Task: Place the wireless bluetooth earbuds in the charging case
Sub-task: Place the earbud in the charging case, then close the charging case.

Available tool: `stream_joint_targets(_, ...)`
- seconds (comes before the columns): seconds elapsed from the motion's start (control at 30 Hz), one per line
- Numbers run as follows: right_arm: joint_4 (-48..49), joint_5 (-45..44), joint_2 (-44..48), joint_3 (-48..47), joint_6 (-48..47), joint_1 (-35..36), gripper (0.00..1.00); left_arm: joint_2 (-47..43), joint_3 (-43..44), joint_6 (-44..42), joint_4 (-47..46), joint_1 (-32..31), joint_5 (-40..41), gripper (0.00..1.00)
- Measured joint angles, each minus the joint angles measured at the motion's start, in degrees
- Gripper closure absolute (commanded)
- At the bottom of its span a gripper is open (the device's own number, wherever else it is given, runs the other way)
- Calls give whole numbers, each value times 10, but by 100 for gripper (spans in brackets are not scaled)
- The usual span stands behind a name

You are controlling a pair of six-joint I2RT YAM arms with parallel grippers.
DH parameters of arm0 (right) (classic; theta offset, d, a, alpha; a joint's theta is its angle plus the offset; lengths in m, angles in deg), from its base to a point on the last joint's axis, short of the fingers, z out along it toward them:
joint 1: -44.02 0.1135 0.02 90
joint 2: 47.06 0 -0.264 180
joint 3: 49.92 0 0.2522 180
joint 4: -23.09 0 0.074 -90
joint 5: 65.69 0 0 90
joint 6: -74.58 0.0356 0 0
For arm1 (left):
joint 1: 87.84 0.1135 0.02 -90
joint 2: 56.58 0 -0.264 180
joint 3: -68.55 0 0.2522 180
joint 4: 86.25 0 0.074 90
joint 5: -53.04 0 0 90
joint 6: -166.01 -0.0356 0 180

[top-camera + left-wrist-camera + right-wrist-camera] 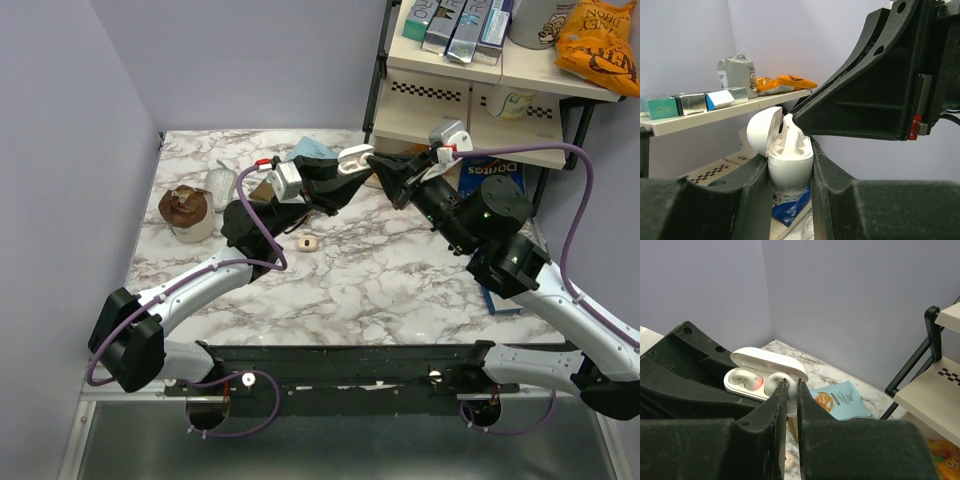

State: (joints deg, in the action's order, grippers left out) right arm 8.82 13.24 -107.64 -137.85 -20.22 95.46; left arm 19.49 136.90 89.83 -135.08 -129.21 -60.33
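My left gripper is shut on the white charging case, holding it above the table with its lid open. In the left wrist view the case sits upright between the fingers. One white earbud stands half in the right-hand slot of the case, with its top sticking out. My right gripper is nipped on that earbud, with only a narrow gap between the tips. A small pale object with a dark spot in its middle lies on the marble below.
A pale container lined with a brown bag and a clear crumpled cup stand at the left. A light-blue chips packet lies at the back. A blue Doritos bag sits under the shelf rack at the right.
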Motion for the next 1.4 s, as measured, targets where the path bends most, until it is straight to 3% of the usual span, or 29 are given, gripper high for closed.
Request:
stream_joint_targets(0.27,0,-2,5,1,-3,0,56,0,0,5,-3,0,0,100)
stream_joint_targets(0.47,-5,-3,21,1,0,0,50,-2,-4,5,-6,0,4,100)
stream_joint_targets(0.7,-6,-18,34,1,5,0,49,-4,-8,8,-10,0,1,100)
stream_joint_targets(1.03,-75,-60,-14,-101,5,0,49,-7,-11,85,-13,0,-154,100)
stream_joint_targets(1.4,-188,-18,-59,-144,14,0,50,-38,-28,70,31,0,-187,100)
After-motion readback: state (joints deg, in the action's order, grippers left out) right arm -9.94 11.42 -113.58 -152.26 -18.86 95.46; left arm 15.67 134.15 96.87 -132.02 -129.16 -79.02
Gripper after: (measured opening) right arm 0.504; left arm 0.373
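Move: Right at the left fingertips, about 1 cm to their right and 1 cm above, the open charging case is already held. From the right hand, whose slightly parted fingers are still around the earbud in its well, the case's middle lies some 2 cm left, level fore and aft, and 1 cm lower. On the table, about 40 cm below the left hand, a small round case stands roughly 9 cm ahead and 10 cm left; the chips bag lies some 26 cm ahead and 9 cm left. Spreading its fingers to about half open, the right hand comes free of the earbud, drawing off to the right and rising about 4 cm, then sinks and swings back left to nearly where it began, tipping downward. The left hand holds still at first, then carries the gripped case some 6 cm back towards the base and 3 cm down, turning it clockwise by nearly 20 degrees. ##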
